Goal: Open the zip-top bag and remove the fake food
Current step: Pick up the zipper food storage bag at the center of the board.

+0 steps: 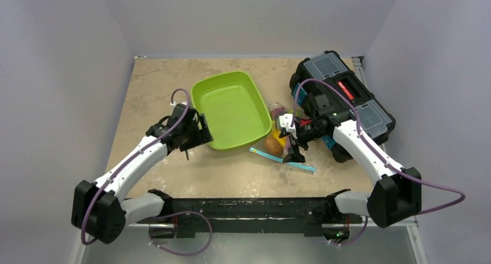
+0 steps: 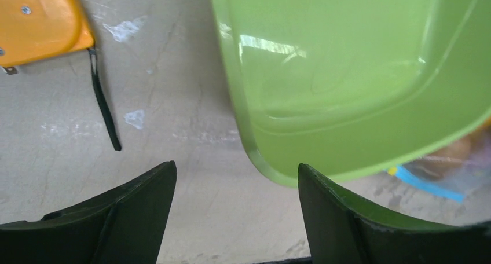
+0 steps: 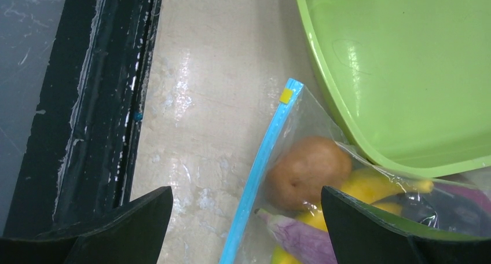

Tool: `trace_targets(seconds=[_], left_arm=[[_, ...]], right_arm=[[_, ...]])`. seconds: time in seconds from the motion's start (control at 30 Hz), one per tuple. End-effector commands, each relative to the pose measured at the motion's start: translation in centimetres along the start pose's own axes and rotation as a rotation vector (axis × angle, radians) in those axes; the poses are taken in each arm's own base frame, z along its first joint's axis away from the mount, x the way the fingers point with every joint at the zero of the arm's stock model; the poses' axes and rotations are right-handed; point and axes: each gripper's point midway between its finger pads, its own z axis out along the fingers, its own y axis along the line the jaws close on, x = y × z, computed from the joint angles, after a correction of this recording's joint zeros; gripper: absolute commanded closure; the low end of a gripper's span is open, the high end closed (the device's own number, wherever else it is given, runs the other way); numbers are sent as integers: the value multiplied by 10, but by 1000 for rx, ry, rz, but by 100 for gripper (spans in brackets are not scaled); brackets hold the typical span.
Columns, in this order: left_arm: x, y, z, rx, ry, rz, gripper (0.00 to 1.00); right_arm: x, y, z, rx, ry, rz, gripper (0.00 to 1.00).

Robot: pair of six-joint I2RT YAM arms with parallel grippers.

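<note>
The zip-top bag (image 1: 278, 151) lies closed on the table, tucked partly under the near right corner of the green tray (image 1: 231, 110). Its light blue zip strip (image 3: 263, 177) runs along the side nearest the arms. Inside show fake food pieces: a brown fruit (image 3: 307, 171), a yellow banana (image 3: 370, 186) and a purple eggplant (image 3: 301, 235). My right gripper (image 3: 246, 194) hovers open over the zip strip, holding nothing. My left gripper (image 2: 237, 177) stands open at the tray's (image 2: 347, 90) near left corner, its right finger (image 2: 347, 217) close to the rim.
A black toolbox (image 1: 341, 99) sits at the back right, behind the right arm. An orange tape measure with a black wrist strap lies left of the tray. A black rail (image 3: 104, 102) runs along the table's near edge.
</note>
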Motion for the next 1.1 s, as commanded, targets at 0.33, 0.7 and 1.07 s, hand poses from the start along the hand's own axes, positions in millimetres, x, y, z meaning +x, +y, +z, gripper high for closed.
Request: trace_targets(seconds=[0.33, 0.7, 1.07], left_arm=[[-60, -14, 28, 35, -23, -118, 40], [-68, 7, 37, -111, -19, -60, 44], [-74, -9, 21, -20, -44, -25, 46]], right_arm=[[-8, 5, 7, 7, -81, 39, 1], [-5, 3, 11, -13, -78, 63, 1], [17, 18, 27, -94, 67, -55, 1]])
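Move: The bag's blue zip strip has its middle about 4 cm ahead of the right hand, 4 cm to its left and 11 cm below. From that hand, the potato lies some 10 cm ahead and 7 cm left, the green tray's middle about 29 cm ahead and 24 cm left. From the left hand, the zip strip is level ahead, roughly 33 cm right and 8 cm below. Left glides 6 cm forward along tray's rim, partly closing; open right hand sinks 2 cm towards bag's zip. ##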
